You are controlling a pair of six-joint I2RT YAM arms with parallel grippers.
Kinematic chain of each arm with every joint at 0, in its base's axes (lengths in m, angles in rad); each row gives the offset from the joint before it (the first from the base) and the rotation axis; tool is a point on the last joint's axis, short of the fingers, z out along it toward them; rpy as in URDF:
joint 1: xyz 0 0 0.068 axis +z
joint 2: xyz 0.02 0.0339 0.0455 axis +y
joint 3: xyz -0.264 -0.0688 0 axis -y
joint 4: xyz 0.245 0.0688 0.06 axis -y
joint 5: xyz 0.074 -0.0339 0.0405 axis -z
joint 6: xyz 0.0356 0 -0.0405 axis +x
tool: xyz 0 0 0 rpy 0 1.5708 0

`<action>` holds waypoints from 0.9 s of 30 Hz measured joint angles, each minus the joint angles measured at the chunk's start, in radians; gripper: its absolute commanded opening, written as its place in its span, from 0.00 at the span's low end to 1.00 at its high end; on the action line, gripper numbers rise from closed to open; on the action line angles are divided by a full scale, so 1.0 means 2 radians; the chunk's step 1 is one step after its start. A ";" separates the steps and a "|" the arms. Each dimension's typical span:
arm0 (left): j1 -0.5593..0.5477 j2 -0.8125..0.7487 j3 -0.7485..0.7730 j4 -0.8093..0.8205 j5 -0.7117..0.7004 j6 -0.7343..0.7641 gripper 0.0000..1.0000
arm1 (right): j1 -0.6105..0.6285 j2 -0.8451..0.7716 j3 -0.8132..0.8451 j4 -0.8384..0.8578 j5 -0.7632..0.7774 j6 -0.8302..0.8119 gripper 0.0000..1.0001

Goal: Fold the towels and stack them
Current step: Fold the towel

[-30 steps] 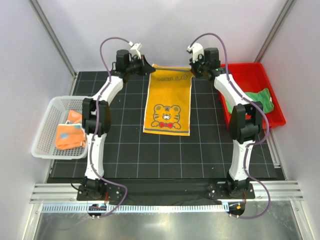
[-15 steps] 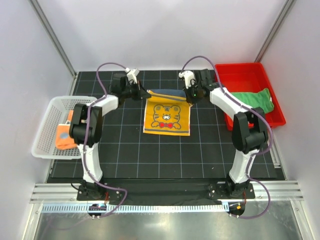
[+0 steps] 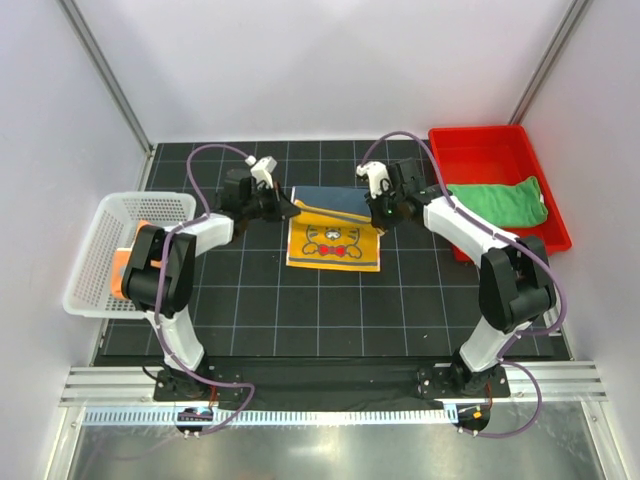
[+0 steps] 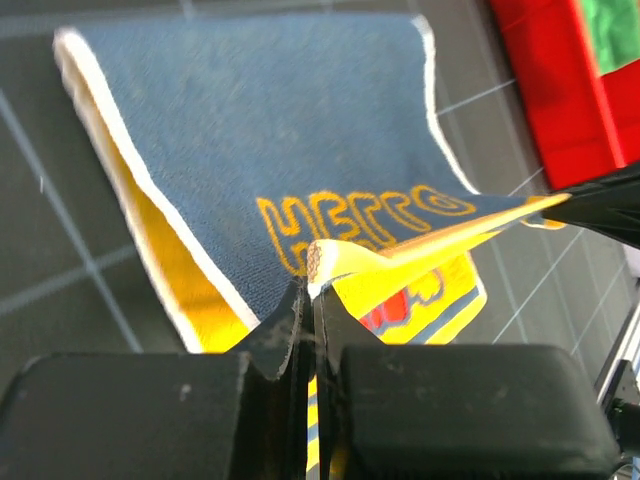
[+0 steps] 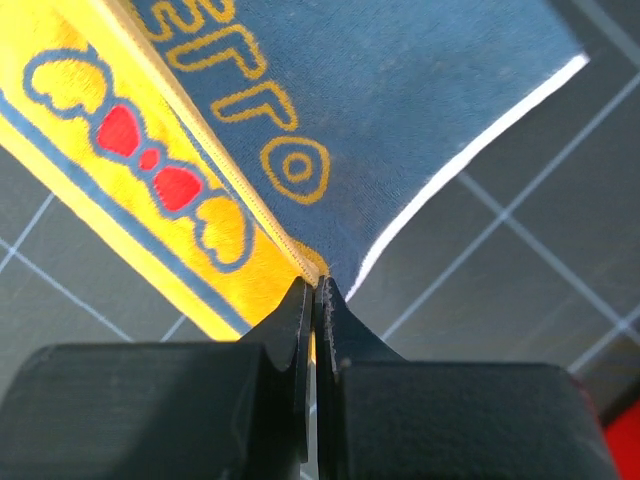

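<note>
The yellow-orange tiger towel (image 3: 335,247) lies mid-mat, its far edge lifted and carried over toward the near side, so the dark blue back (image 4: 270,130) with orange lettering shows. My left gripper (image 3: 289,209) is shut on the towel's left far corner (image 4: 322,256). My right gripper (image 3: 378,216) is shut on the right far corner (image 5: 312,265). In the right wrist view the blue back (image 5: 420,80) hangs beyond the jaws. The green towel (image 3: 505,200) lies in the red bin. The patched orange towel (image 3: 120,272) sits in the white basket, partly hidden by my left arm.
The red bin (image 3: 480,133) stands at the back right of the black gridded mat, and the white basket (image 3: 90,250) stands off the mat's left edge. White walls close in the back and sides. Purple cables loop above both wrists.
Both grippers have come toward the near side with the tiger towel's far corners. The towel, flat and long a second ago, now folds over itself with its blue back up.
</note>
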 measured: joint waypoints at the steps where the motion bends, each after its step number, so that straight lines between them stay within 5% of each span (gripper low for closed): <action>1: -0.001 -0.002 -0.010 0.000 -0.004 0.000 0.02 | 0.003 0.000 -0.005 0.001 0.000 0.005 0.01; 5: -0.006 -0.006 -0.041 0.003 -0.018 -0.001 0.07 | 0.012 0.000 -0.024 0.004 0.001 0.016 0.02; 8: -0.010 -0.007 -0.053 0.003 -0.030 -0.001 0.21 | 0.019 0.000 -0.035 -0.002 0.006 0.020 0.09; 12: -0.014 -0.022 -0.073 0.003 -0.059 -0.002 0.33 | 0.024 0.000 -0.036 -0.024 0.010 0.021 0.25; 16: -0.027 -0.062 -0.091 -0.010 -0.104 -0.004 0.34 | 0.027 -0.001 -0.036 -0.047 0.008 0.023 0.42; 22: -0.038 -0.115 -0.074 -0.047 -0.162 -0.018 0.40 | 0.029 -0.007 -0.031 -0.074 -0.017 0.028 0.44; 27: -0.046 -0.094 -0.041 -0.071 -0.189 -0.030 0.44 | 0.030 -0.008 -0.014 -0.057 0.030 0.112 0.41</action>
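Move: Both hands pinch the raised orange edge of the folded-over towel. The lower layer's near left corner lies about 11 cm back, 2 cm left and 5 cm below the left hand; its near right corner lies some 9 cm back of the right hand, 1 cm right and 5 cm below. The blue far fold's middle is about 8 cm ahead and 8 cm right of the left hand; the green towel sits roughly 4 cm ahead and 26 cm right of the right hand. Lowering the held edge back over the near half, the right hand draws about 6 cm back and sinks some 3.5 cm, opening to let go of its corner before easing forward and up. The left goes only about 3.5 cm back and 4 cm down, releases its corner, then lifts off, turning some 15 degrees counter-clockwise. ##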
